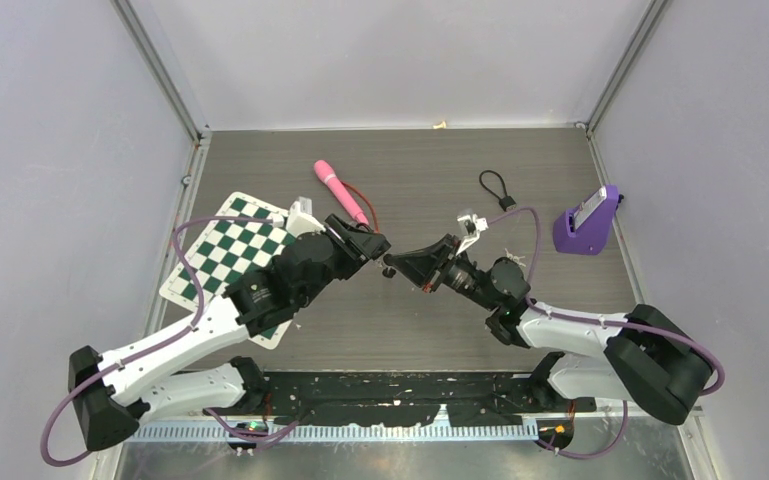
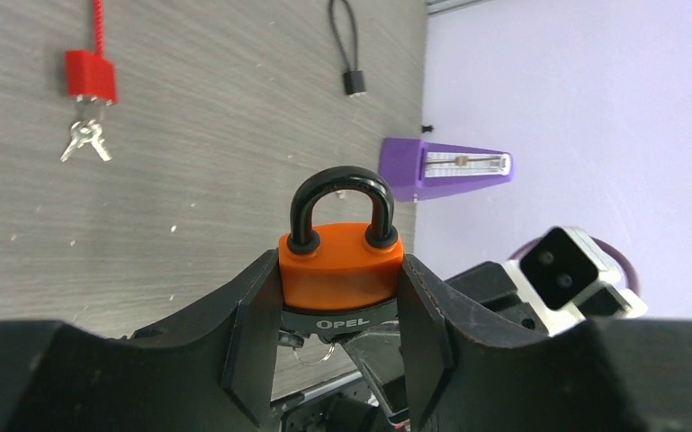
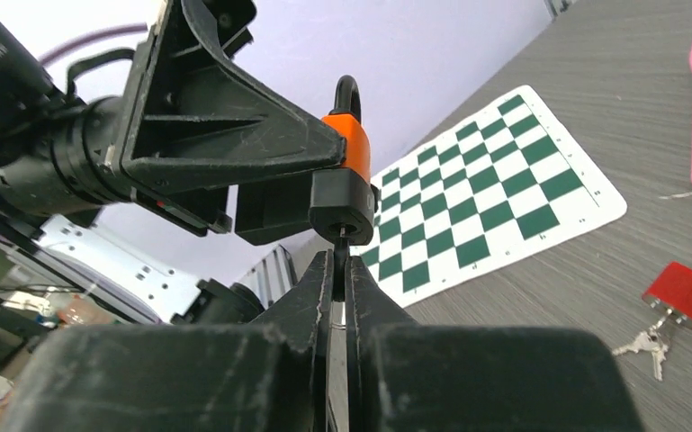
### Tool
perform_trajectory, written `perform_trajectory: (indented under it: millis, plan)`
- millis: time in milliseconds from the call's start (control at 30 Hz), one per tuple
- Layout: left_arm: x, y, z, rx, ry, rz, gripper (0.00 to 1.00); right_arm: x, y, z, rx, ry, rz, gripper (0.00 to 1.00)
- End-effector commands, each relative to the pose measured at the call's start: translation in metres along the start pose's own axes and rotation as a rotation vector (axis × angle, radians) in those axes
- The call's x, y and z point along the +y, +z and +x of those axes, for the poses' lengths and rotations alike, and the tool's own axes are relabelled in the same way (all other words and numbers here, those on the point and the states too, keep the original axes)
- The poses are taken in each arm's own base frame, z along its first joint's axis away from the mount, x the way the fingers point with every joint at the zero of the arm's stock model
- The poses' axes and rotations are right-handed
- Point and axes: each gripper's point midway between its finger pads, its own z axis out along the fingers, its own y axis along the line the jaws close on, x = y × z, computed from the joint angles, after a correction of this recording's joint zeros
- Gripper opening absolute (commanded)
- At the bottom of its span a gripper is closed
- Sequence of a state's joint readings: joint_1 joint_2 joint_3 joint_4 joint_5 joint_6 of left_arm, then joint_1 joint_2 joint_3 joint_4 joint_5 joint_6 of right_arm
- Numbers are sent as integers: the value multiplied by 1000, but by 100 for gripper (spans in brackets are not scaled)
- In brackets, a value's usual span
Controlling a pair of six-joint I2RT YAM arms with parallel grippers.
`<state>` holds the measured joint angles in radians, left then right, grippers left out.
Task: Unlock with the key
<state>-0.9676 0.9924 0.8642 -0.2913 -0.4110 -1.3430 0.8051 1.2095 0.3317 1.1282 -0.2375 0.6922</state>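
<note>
An orange padlock (image 2: 340,270) with a black shackle (image 2: 340,189) and black base is held above the table, my left gripper (image 2: 340,301) shut on its sides. Both shackle legs sit in the body. In the right wrist view the padlock (image 3: 353,148) hangs sideways with its keyhole end facing my right gripper (image 3: 340,270), which is shut on the thin key (image 3: 340,247) entering the black base. From above, the left gripper (image 1: 372,246) and the right gripper (image 1: 402,263) meet tip to tip at mid table. A small key ring (image 2: 313,355) shows under the lock.
A red padlock with loose keys (image 2: 90,76) lies on the table, also in the right wrist view as the red padlock (image 3: 684,292). A green-white chessboard mat (image 1: 225,250), a pink cylinder (image 1: 340,190), a black cable loop (image 1: 495,187) and a purple metronome (image 1: 588,222) lie around.
</note>
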Motion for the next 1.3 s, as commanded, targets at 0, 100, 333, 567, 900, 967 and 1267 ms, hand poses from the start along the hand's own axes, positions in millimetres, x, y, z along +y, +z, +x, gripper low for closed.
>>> perform_trajectory:
  millis: [0, 100, 333, 567, 900, 967, 1267]
  plan:
    - [-94, -68, 84, 441, 36, 502, 7, 44, 19, -60, -169, 66, -169, 5]
    - [-100, -78, 82, 427, 110, 590, 5, 47, 16, -65, -159, 137, -203, 5]
    - [-105, -107, 66, 328, 267, 782, 4, 52, 11, -72, -121, 301, -242, 5]
    - [-85, -97, 32, 197, 276, 666, 4, 57, 10, -72, -94, 206, -249, 15]
    - [-52, -69, 18, 201, 236, 436, 3, 38, -7, -59, -87, -284, -25, 78]
    - [-53, -68, 18, 206, 223, 425, 3, 40, -7, -55, -96, -346, -13, 81]
    - [-48, -58, 20, 221, 183, 352, 3, 56, 5, -47, -159, -455, -4, 81]
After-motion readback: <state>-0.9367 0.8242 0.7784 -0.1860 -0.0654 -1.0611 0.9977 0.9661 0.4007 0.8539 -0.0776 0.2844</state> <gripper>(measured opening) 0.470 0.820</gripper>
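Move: The orange-and-black padlock sits in the left fingers, right at that hand point. From the right hand, whose fingers already pinch the key in its keyhole, the padlock is about 2 cm ahead, 4 cm left and 1 cm up. On the table, the red padlock lies roughly 4 cm ahead of the left hand, 2 cm left and 16 cm below; the pink microphone is about 15 cm ahead, 8 cm left and equally low. The right fingers, still pinching the key, twist it some 40 degrees farther, clockwise looking along the fingers, against the padlock kept in the left grip, while both hands rise together about 8 cm and draw back. The right fingers then spread wide off the key and that hand turns back, sinking about 3 cm; the left hand lowers the padlock about 6 cm again. ##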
